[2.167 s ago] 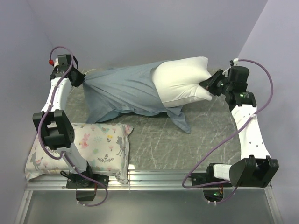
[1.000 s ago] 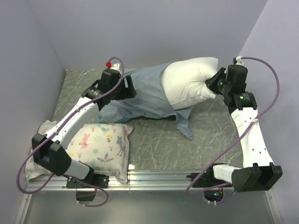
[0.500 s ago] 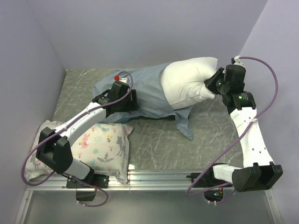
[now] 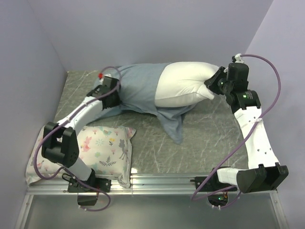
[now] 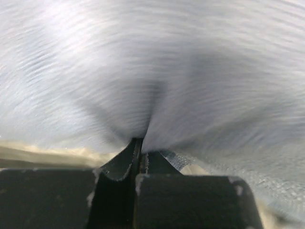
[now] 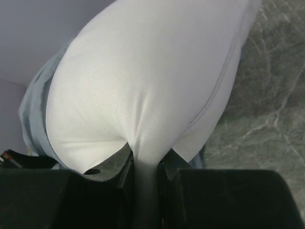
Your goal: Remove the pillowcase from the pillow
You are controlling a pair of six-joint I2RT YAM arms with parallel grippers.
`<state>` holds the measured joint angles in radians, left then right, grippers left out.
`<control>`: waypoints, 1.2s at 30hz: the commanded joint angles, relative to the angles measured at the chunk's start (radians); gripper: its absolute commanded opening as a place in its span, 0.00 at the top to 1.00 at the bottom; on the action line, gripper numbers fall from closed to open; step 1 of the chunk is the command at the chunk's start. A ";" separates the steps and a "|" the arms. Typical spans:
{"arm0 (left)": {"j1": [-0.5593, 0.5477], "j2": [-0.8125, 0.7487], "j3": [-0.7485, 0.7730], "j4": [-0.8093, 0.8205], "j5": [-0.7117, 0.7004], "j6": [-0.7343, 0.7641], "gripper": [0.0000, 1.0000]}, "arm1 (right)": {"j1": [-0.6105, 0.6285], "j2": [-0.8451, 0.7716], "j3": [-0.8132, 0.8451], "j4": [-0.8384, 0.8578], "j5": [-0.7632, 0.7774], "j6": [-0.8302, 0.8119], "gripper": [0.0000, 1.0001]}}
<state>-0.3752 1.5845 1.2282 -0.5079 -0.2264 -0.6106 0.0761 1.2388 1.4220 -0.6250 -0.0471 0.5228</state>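
The plain white pillow (image 4: pixel 182 88) lies across the back of the table, its left part still inside the slate-blue pillowcase (image 4: pixel 138 90). My left gripper (image 4: pixel 116 98) is shut on a pinch of the pillowcase near its left end. In the left wrist view the grey cloth (image 5: pixel 157 71) fills the frame and gathers into the closed left gripper (image 5: pixel 141 153). My right gripper (image 4: pixel 212 85) is shut on the pillow's bare right end. The right wrist view shows white pillow (image 6: pixel 152 81) fabric squeezed between the right gripper (image 6: pixel 145 167) fingers, with pillowcase (image 6: pixel 35 114) behind at the left.
A smaller pillow printed with flowers and deer (image 4: pixel 102 145) lies at the front left, under my left arm. A loose flap of the pillowcase (image 4: pixel 172 125) trails toward the middle of the grey marbled table (image 4: pixel 209 138). Lilac walls close in the back and sides.
My left gripper has closed on the pillowcase and shifted left and back. The pillow and case have drawn out flatter and moved slightly left. The right gripper keeps its grip.
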 commanded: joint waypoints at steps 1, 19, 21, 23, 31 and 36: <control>0.185 -0.050 0.050 -0.054 -0.200 0.012 1.00 | -0.030 -0.024 0.123 0.122 0.082 -0.024 1.00; 0.614 0.080 0.108 -0.012 -0.099 -0.112 1.00 | -0.128 -0.056 0.135 0.122 -0.027 0.006 1.00; 0.614 0.083 0.120 -0.021 -0.120 -0.104 1.00 | -0.133 -0.059 0.143 0.119 -0.020 0.005 1.00; 0.624 0.088 0.120 -0.020 -0.119 -0.101 1.00 | -0.145 -0.050 0.175 0.108 -0.033 0.009 1.00; 0.653 0.120 0.122 -0.015 -0.132 -0.130 1.00 | -0.194 -0.009 0.409 0.027 -0.065 0.036 1.00; 0.682 0.120 0.120 -0.006 -0.108 -0.153 1.00 | -0.203 -0.024 0.373 0.040 -0.089 0.039 1.00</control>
<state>0.1345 1.6665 1.3338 -0.5629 0.0654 -0.7826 0.0017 1.3056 1.7252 -0.8349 -0.3820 0.5877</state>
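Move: The left hand already grips the bunched grey-blue pillowcase, whose middle lies about 12 cm to its right, 3 cm ahead and 3 cm lower; bare table edge is some 33 cm left, level ahead and 13 cm down, the floral pillow roughly 21 cm back, 16 cm left, 9 cm lower. From the right hand, already pinching the white pillow's corner, the pillow's bared middle is about 12 cm left, 3 cm ahead and 10 cm lower. Keeping its fingers shut on the pillowcase, the left hand hauls it left about 15 cm and slightly forward towards the table's left edge, turning some 25 degrees counter-clockwise and rolling its left side down, then holds the cloth taut there. The right hand keeps its pinch on the pillow corner, first giving a few centimetres leftward, then lifting about 6 cm as it eases slightly back. ##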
